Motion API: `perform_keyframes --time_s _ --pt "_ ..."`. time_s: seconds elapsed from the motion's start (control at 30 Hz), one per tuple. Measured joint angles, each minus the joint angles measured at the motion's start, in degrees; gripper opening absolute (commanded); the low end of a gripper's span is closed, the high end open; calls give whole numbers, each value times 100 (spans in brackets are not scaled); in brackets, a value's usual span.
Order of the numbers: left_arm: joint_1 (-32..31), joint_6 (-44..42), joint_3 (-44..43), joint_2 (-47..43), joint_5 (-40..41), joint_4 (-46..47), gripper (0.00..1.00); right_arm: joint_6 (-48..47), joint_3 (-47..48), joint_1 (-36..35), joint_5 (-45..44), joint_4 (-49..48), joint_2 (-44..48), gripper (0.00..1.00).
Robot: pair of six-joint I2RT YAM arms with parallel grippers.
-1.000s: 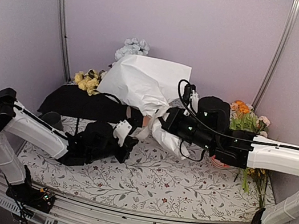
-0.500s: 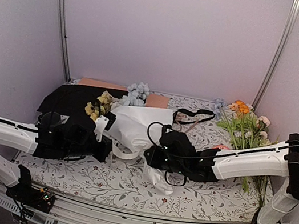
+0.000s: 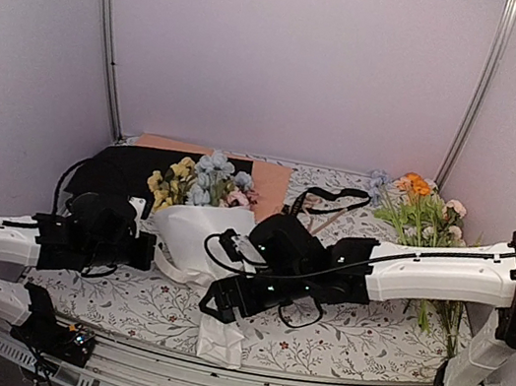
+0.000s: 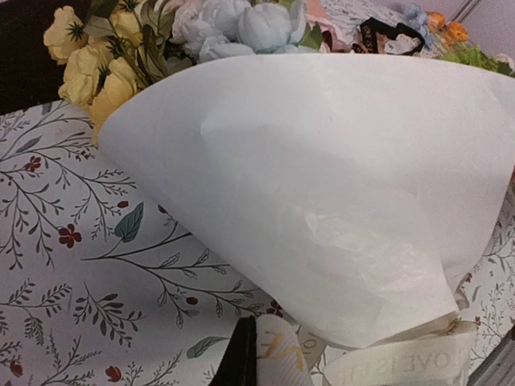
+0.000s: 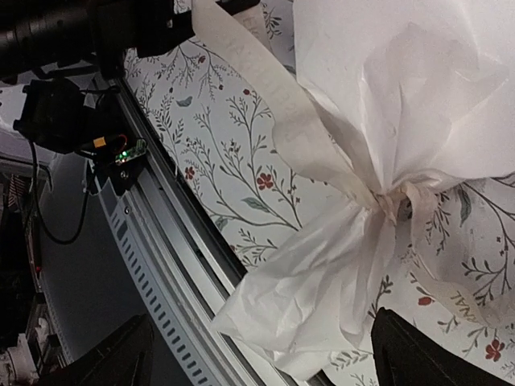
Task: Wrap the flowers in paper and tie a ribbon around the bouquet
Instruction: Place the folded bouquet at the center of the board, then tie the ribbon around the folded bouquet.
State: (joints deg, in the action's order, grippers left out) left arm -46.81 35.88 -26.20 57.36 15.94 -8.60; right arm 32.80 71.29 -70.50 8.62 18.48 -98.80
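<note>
The bouquet [image 3: 194, 227] lies on the table as a white paper [image 4: 322, 185] cone, with blue, yellow and pink flowers [image 3: 199, 178] showing at its far wide end. A cream ribbon [image 5: 385, 201] is knotted around the cone's narrow neck, and the paper's crumpled tail [image 3: 222, 342] reaches the near table edge. One ribbon strand [image 5: 257, 76] runs off to my left gripper [image 4: 259, 358], which is shut on the ribbon's gold-lettered end [image 4: 288, 350] just left of the cone [image 3: 142, 251]. My right gripper [image 5: 265, 358] hangs open over the paper tail [image 3: 219, 301], its fingers [image 5: 434, 354] wide apart and touching nothing.
A black sheet [image 3: 112, 172] and a peach sheet [image 3: 269, 175] lie at the back. A black ribbon [image 3: 331, 201] and orange-and-yellow sprigs [image 3: 418, 206] sit back right. The metal rail [image 5: 173, 265] of the table's near edge runs right under the paper tail.
The bouquet came down from the air onto the table. My right gripper opened, let go and moved toward the near edge. My left gripper drew back left, still holding the ribbon.
</note>
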Motion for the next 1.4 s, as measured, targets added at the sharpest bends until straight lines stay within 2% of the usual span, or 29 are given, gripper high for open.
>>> perform_keyframes --time_s 0.1,0.23,0.27,0.37,0.43,0.5,0.63,0.87,1.1,1.17,1.2,1.37,1.4 --pt "2 42 -22 -92 4 -289 0 -455 -391 435 341 417 592 87" --pt "9 63 -120 -210 4 -601 0 -850 -656 2159 678 647 946 77" --pt "11 63 -133 -225 4 -634 0 -898 -654 2498 649 647 898 77" --pt "11 66 -164 -240 2 -734 0 -990 -586 3497 487 634 494 92" --pt "11 66 -177 -243 0 -776 0 -1110 -442 3947 411 616 -28 94" --pt "13 63 -190 -251 -2 -815 0 -1296 -247 4092 413 636 -636 93" --pt "22 57 -240 -260 -9 -874 0 -1700 236 4017 579 623 -1419 86" --pt "46 33 -398 -258 -24 -957 0 -1845 142 3930 857 535 -1429 88" --pt "68 -72 -538 -249 -11 -1084 0 -2170 81 3751 695 868 -1316 86" --pt "79 -87 -549 -251 -2 -1115 0 -2284 81 3705 645 981 -1300 79" --pt "85 -94 -549 -258 0 -1126 0 -2337 76 3687 619 1023 -1290 71" --pt "131 -111 -549 -278 0 -1193 0 -2470 63 3606 387 1196 -1307 3" --pt "140 -118 -549 -278 0 -1193 0 -2500 63 3602 365 1207 -1316 1"
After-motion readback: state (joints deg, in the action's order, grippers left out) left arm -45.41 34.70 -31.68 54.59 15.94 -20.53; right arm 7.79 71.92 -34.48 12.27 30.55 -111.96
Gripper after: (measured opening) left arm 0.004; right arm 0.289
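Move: The cream ribbon's free right tail end lies on the table some 19 cm ahead of the right hand, about 18 cm to its right and 12 cm below. The knot is roughly 8 cm straight ahead and 11 cm down; the black ribbon lies about 12 cm beyond the tail end, the red bowl some 20 cm to its right. From the left hand the tail end is about 9 cm ahead, 32 cm right and 10 cm lower. The right fingers end up closing on the cream ribbon's free right tail: the hand sweeps forward and right, away from the knot, sinks about 12 cm, then draws back some 4 cm low over the table, its fingers tipping about 20 degrees steeper. The left hand keeps its pinch on the other tail, easing up a couple of centimetres. ##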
